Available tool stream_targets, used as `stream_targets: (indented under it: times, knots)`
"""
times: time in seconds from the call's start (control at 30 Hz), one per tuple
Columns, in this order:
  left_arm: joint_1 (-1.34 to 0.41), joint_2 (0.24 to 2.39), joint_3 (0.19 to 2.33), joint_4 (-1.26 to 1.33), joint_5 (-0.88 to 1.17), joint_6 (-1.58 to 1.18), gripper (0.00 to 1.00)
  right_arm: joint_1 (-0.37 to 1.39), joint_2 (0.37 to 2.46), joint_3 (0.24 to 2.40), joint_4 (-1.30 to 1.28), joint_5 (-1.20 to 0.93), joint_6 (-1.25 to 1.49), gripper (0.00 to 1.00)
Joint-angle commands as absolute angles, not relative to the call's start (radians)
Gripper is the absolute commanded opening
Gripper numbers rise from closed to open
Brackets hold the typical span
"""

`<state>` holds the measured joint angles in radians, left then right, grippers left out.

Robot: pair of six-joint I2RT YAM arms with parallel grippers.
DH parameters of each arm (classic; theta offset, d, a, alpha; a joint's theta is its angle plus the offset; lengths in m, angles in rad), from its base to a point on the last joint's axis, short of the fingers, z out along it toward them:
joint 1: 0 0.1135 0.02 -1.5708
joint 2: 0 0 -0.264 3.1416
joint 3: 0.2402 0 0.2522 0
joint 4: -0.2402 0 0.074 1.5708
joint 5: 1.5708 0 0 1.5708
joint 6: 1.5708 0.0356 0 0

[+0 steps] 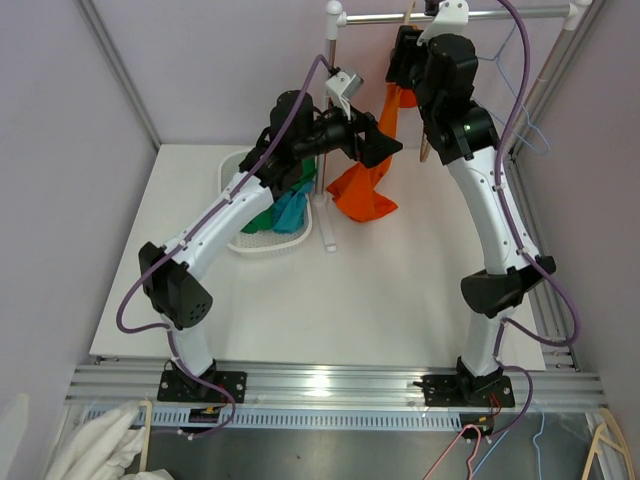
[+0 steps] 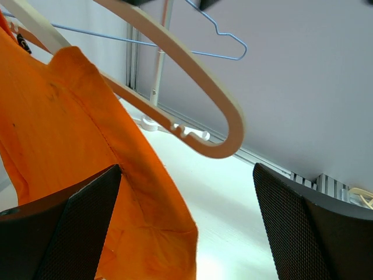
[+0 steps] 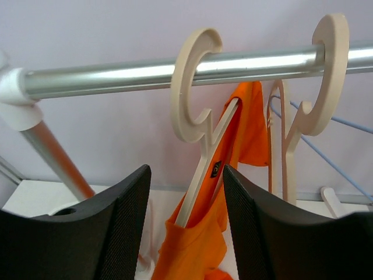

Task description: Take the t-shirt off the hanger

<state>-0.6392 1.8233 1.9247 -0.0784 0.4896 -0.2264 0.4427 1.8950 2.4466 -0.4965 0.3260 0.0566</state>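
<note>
An orange t-shirt [image 1: 368, 185] hangs from a beige hanger on the rail [image 1: 460, 15] at the back. Both hanger arms still have their ends in the shirt [image 2: 70, 163]. My left gripper [image 1: 388, 145] is open beside the shirt, and the shirt's edge lies between the jaws by the left finger [image 2: 64, 233]. My right gripper [image 1: 405, 65] is open just below the rail. The hanger's hook [image 3: 192, 87] sits on the rail [image 3: 116, 73], and its neck and the shirt [image 3: 204, 239] show between the right fingers, not touching them.
A white basket [image 1: 240, 242] with green and teal clothes stands left of the rack's post [image 1: 328, 130]. A second beige hanger [image 3: 317, 76] and a blue wire hanger [image 2: 221, 35] hang on the rail to the right. Walls close in on both sides.
</note>
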Motion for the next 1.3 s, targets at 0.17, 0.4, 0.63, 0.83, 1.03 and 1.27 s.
stream_targets:
  times: [0.17, 0.4, 0.63, 0.83, 1.03, 1.27]
  knots:
    - [-0.663, 1.749, 1.914, -0.078, 0.479, -0.198, 1.0, 0.393, 1.989, 2.491, -0.324, 0.331, 0.034, 0.55]
    - [-0.667, 1.741, 1.908, -0.075, 0.474, -0.193, 0.99, 0.364, 2.049, 2.486, -0.195, 0.33, 0.005, 0.39]
    - [-0.67, 1.744, 1.911, -0.077, 0.471, -0.192, 0.99, 0.347, 2.086, 2.49, -0.124, 0.31, 0.005, 0.0]
    - [-0.675, 1.73, 1.895, -0.08, 0.459, -0.187, 0.99, 0.35, 2.056, 2.477, -0.065, 0.267, -0.029, 0.0]
    - [-0.69, 1.694, 1.896, -0.118, 0.428, -0.161, 0.99, 0.364, 1.961, 2.427, -0.02, 0.226, -0.049, 0.0]
    - [-0.722, 1.588, 1.842, -0.129, 0.365, -0.127, 0.99, 0.406, 1.685, 2.093, 0.066, 0.226, -0.066, 0.0]
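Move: The neck of the wooden hanger carrying the orange t-shirt is about 8 cm ahead of the right hand, 2 cm to its right and 3 cm below. The t-shirt hangs below it, its middle roughly 9 cm ahead of the right hand, 2 cm left and 18 cm down. The empty wooden hanger is about 8 cm ahead of the right hand and 12 cm right. From the left hand, the hanger neck is some 19 cm ahead, 7 cm right and 7 cm up. The neck of the orange t-shirt's hanger is what the right hand reaches for: about 8 cm forward, sinking some 3 cm and easing right, its part-open fingers shutting on the neck just under the rail. Holding that pinch, the hand draws back about 4 cm towards the robot, rising a little. The left hand stays wide open and finally backs off some 4 cm, rising slightly. ##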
